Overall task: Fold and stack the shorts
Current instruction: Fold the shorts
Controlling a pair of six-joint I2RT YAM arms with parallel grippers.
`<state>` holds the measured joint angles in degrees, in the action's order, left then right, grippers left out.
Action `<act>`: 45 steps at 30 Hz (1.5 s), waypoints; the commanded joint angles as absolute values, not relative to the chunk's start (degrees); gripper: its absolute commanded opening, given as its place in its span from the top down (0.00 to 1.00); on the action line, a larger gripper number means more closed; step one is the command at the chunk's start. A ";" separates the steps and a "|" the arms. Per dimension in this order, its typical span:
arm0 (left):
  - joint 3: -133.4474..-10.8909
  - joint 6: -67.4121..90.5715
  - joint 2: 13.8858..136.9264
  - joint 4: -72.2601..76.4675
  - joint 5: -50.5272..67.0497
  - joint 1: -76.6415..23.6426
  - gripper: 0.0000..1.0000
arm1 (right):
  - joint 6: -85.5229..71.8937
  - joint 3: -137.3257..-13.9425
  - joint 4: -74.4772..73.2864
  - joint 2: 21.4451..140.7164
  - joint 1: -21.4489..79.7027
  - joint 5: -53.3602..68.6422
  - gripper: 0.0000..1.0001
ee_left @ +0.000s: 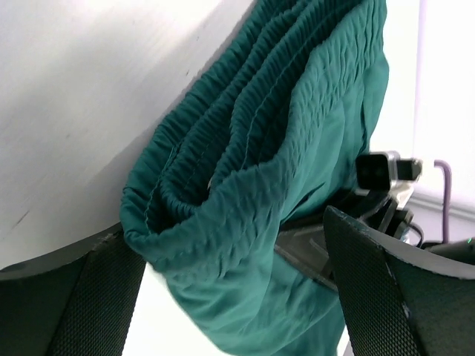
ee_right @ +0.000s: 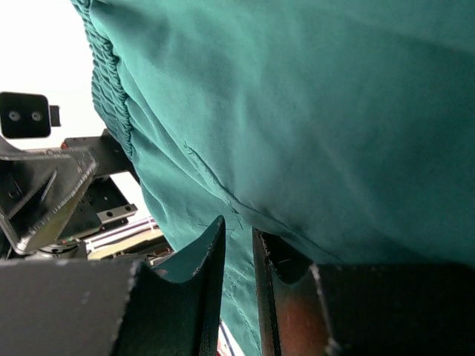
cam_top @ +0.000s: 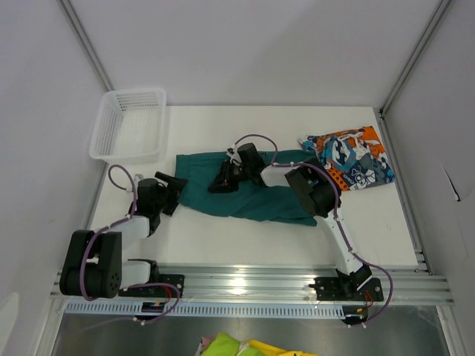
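The dark teal shorts (cam_top: 252, 194) lie spread across the middle of the table. At their left end my left gripper (cam_top: 172, 191) stands open, and in the left wrist view the gathered waistband (ee_left: 223, 178) bulges between the wide-apart fingers (ee_left: 82, 297) of this gripper (ee_left: 234, 297). My right gripper (cam_top: 221, 182) is over the upper middle of the teal shorts (ee_right: 312, 119). Its jaws (ee_right: 239, 248) are slightly open around a fold of the fabric. The patchwork-print shorts (cam_top: 349, 159) lie folded at the back right, away from both grippers.
A white mesh basket (cam_top: 130, 122) stands at the table's back left corner. Metal frame posts run along both side walls. The aluminium rail (cam_top: 245, 285) with the arm bases spans the near edge.
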<state>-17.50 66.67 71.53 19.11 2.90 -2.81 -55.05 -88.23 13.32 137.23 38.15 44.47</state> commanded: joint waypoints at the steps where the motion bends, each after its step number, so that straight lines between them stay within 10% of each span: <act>1: -19.33 67.85 73.91 21.25 0.26 -2.55 0.04 | -52.56 -88.07 6.96 136.14 38.76 42.45 0.75; 13: -22.76 55.91 82.43 36.00 7.36 -0.18 0.10 | -41.40 -96.15 -13.35 138.60 39.02 41.92 0.77; 32: -21.45 51.24 89.21 53.61 16.96 1.58 0.66 | -38.68 -98.09 -15.91 140.36 38.85 43.68 0.82; 38: -21.80 47.39 84.66 46.60 15.74 1.23 0.97 | -37.35 -98.26 -16.79 139.92 38.58 43.86 0.80; 45: -24.25 37.27 68.85 24.12 0.27 -4.57 1.00 | -39.28 -98.35 -13.37 136.50 36.22 48.15 0.77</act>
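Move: The green shorts' gathered waistband edge runs between the left hand's wide-open fingers, its gripping place about 5 cm ahead, 1 cm to the right and level with the hand. The right gripper is down on the shorts, some 11 cm to the left hand's right and 3 cm farther ahead. The white basket stands roughly 23 cm ahead and 18 cm to the left of the left hand. From the right hand, that edge lies about 10 cm left and 2 cm ahead. The shorts' waistband edge is pinched by the left hand, which slides its open fingers some 5 cm forward along the gathered cloth, closes them, and is already rising about 2 cm as they shut; it then rises further and draws back about 2 cm. It swings clockwise and tips its fingers up, about 15 degrees each. The right hand keeps pressing on the shorts, easing back and right a little with a slight twist. ##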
